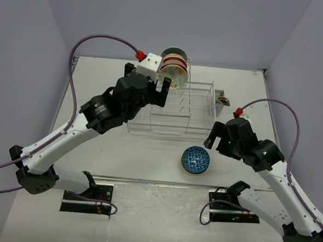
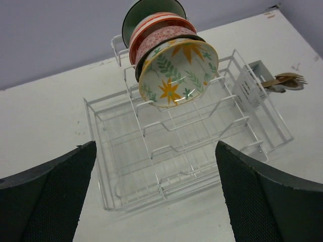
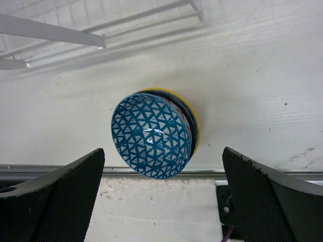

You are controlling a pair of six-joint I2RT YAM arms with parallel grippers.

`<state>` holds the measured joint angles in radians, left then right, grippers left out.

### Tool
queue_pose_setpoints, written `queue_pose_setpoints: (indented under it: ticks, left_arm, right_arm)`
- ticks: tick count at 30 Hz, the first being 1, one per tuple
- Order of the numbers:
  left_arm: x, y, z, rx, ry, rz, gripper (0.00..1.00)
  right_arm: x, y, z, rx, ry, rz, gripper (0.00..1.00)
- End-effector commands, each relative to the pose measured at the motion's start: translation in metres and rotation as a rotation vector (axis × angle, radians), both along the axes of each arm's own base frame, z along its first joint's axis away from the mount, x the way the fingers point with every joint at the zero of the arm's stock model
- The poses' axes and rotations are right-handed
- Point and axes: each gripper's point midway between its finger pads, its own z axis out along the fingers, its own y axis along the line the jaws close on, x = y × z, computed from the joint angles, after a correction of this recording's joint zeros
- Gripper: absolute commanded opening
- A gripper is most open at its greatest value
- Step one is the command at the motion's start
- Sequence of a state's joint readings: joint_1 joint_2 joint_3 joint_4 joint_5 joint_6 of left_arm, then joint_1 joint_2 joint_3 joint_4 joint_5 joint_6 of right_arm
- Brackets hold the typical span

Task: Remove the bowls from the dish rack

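The dish rack (image 1: 173, 113) of thin white wire stands at mid-table. Several bowls (image 1: 173, 68) stand on edge at its far end: a pale one with yellow and green leaves (image 2: 177, 73) in front, red-patterned ones (image 2: 159, 31) behind it, a dark green one (image 2: 151, 7) at the back. My left gripper (image 1: 156, 96) hovers open over the rack, its jaws (image 2: 156, 201) empty. A blue mosaic bowl (image 3: 151, 136) sits upright on a small stack with a yellow-rimmed bowl (image 3: 194, 121) near the front edge. My right gripper (image 3: 161, 201) stands open just above and beside the stack (image 1: 196, 160), touching nothing.
A side caddy (image 2: 252, 85) on the rack's right end holds utensils (image 2: 285, 80). A metal strip (image 3: 252, 174) runs along the table's near edge, just in front of the stack. Walls close in the table at the back and sides.
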<state>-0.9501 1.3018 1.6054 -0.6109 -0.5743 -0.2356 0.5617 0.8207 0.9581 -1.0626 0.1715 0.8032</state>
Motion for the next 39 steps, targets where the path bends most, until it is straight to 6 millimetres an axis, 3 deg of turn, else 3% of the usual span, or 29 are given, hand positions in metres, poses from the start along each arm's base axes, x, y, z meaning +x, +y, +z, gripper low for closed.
queue_pose_setpoints:
  ticks: [1, 5, 10, 13, 15, 20, 23, 24, 30, 34, 39]
  left_arm:
    - [0.022, 0.006, 0.022, 0.111, -0.113, 0.050, 1.00]
    - [0.057, -0.006, 0.036, 0.183, -0.203, -0.001, 1.00]
    - [0.090, -0.017, 0.032, 0.294, -0.219, -0.060, 1.00]
    - [0.106, -0.028, 0.018, 0.350, -0.223, -0.099, 1.00]
    - [0.116, -0.036, -0.001, 0.387, -0.185, -0.117, 0.99]
    - [0.134, -0.049, -0.012, 0.404, -0.184, -0.120, 0.91]
    - [0.145, -0.055, -0.015, 0.410, -0.207, -0.100, 0.79]
    - [0.148, -0.054, -0.016, 0.413, -0.211, -0.075, 0.69]
    - [0.160, -0.054, -0.028, 0.471, -0.230, -0.052, 0.53]
    - [0.160, -0.055, -0.031, 0.472, -0.231, -0.057, 0.33]
    - [0.154, -0.060, -0.036, 0.484, -0.236, -0.095, 0.25]
  right_arm:
    - [0.009, -0.015, 0.024, -0.075, -0.081, 0.000, 0.99]
    - [0.017, -0.016, 0.049, -0.069, -0.182, 0.017, 0.99]
    - [0.011, -0.003, 0.067, 0.003, -0.235, 0.112, 0.99]
    - [0.006, -0.001, 0.076, 0.031, -0.279, 0.146, 0.99]
    - [0.002, -0.003, 0.083, 0.043, -0.313, 0.154, 0.99]
    - [-0.003, -0.010, 0.098, 0.048, -0.378, 0.156, 0.99]
    - [-0.005, -0.009, 0.101, 0.051, -0.387, 0.170, 0.99]
    - [-0.005, -0.009, 0.100, 0.047, -0.386, 0.173, 0.99]
    - [-0.005, -0.018, 0.095, 0.005, -0.377, 0.157, 0.99]
    - [-0.006, -0.019, 0.099, 0.005, -0.391, 0.151, 0.99]
    - [-0.006, -0.019, 0.101, 0.008, -0.392, 0.153, 0.99]
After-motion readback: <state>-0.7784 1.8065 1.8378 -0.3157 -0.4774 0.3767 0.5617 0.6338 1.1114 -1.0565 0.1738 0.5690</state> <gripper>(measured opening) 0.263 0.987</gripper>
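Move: The flowered bowl, front one in the dish rack, lies about 15 cm ahead of the left hand, 12 cm right and 8 cm lower. Close behind it at similar height stand the pink bowl (3 cm farther out) and the red-striped bowl (6 cm farther out). From the empty right hand, just over the stacked bowls, the flowered bowl is roughly 26 cm ahead, 25 cm left and 12 cm higher. Left hand reaches about 15 cm forward, closing around the flowered bowl's left rim; right rises about 9 cm. ##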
